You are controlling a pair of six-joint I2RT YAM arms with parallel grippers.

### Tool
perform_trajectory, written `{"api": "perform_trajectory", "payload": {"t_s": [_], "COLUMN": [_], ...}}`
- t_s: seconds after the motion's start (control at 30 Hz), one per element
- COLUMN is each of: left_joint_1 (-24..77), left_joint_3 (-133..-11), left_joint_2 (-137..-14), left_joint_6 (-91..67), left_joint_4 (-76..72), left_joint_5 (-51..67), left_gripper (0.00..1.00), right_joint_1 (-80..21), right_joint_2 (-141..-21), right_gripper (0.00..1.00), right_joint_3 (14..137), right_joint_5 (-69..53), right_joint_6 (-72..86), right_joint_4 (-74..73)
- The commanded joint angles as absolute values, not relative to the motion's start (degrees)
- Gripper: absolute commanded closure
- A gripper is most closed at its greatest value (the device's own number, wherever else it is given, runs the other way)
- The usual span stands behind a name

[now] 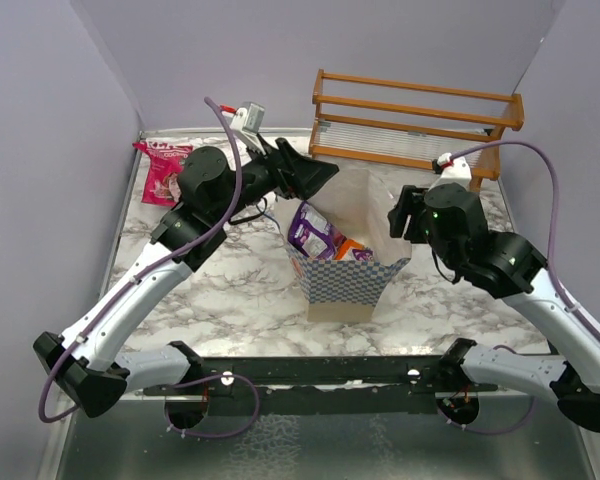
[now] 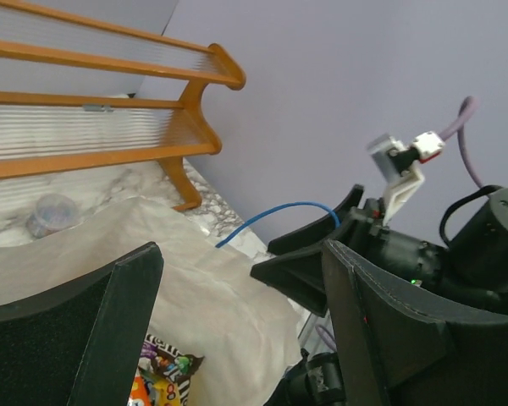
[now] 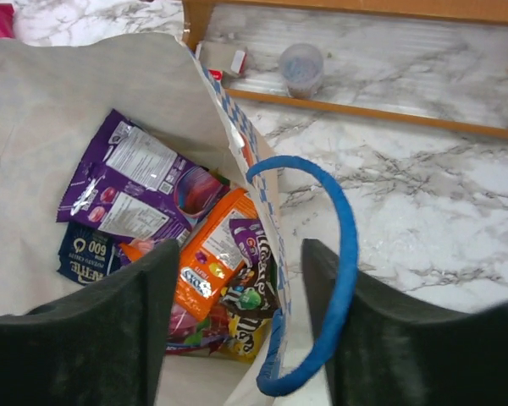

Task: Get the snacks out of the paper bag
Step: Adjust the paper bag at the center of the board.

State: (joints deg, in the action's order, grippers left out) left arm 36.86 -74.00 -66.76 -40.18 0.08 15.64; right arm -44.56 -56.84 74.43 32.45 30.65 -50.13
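The blue-and-white checkered paper bag stands open at the table's middle. Inside lie snacks: a purple packet, an orange one, a brown one and a dark blue one. A pink-red bag lies on the table at the far left. My right gripper is open and straddles the bag's right wall, one finger inside and one outside by the blue cord handle. My left gripper hangs open over the cream lining at the bag's far left rim, holding nothing.
A wooden rack stands at the back right, close behind the bag, with a small clear cup on the table beneath it. Purple walls close in the table on the left, back and right. The two grippers face each other across the bag's mouth.
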Motion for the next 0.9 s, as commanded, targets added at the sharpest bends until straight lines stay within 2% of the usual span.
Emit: {"api": "perform_trajectory", "payload": {"t_s": [0.0, 0.1, 0.23, 0.33, 0.37, 0.57, 0.87], "left_joint_1": [39.6, 41.0, 42.1, 42.4, 42.4, 42.5, 42.9], "left_joint_3": [-77.3, -79.3, -79.9, -80.3, -80.3, -80.2, -79.0], "left_joint_2": [-68.2, -69.1, -69.0, -68.9, -68.8, -69.3, -67.3], "left_joint_6": [-38.2, -37.5, -36.6, -35.5, -35.1, -35.1, -35.3], "left_joint_4": [-0.1, 0.6, 1.8, 3.6, 4.0, 4.9, 5.4], "left_joint_5": [12.9, 12.4, 11.0, 9.9, 9.5, 9.2, 9.0], "left_gripper": [0.21, 0.21, 0.21, 0.21, 0.21, 0.21, 0.21], "right_joint_1": [-44.7, -44.7, -44.7, -44.7, -44.7, -44.7, -44.7], "right_joint_2": [-55.8, -55.5, -55.3, -54.4, -53.9, -51.6, -61.6], "right_gripper": [0.48, 0.55, 0.75, 0.95, 0.98, 0.98, 0.98], "right_joint_3": [73.2, 72.2, 72.0, 72.2, 72.1, 73.4, 86.5], "right_joint_5": [30.1, 31.3, 31.2, 30.2, 29.0, 21.6, 22.7], "right_joint_6": [31.7, 30.5, 28.1, 26.1, 25.3, 16.9, -1.8], "right_joint_4": [-46.7, -43.0, -39.0, -36.1, -34.6, -22.7, -17.6]}}
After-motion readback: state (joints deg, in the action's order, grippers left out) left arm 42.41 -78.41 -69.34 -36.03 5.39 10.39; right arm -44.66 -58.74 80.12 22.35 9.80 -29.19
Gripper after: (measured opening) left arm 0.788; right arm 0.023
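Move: The blue handle on the bag's right rim already stands between my right fingers, within a centimetre or so of the grip point. From that hand, the orange snack is roughly 10 cm left, 4 cm farther out and some 15 cm below; the purple snack is about 18 cm left, 8 cm ahead and 14 cm below. From my left hand, that handle lies about 16 cm right, 1 cm ahead and 13 cm below. I finish shutting my right fingers on the right blue handle, almost in place, then draw it up about 10 cm, easing some 5 cm left towards my left hand and slightly forward. As I lift, the fingertips tip up around 20 degrees and swing a little counter-clockwise. My open left hand only shifts about 2 cm right above the bag. ##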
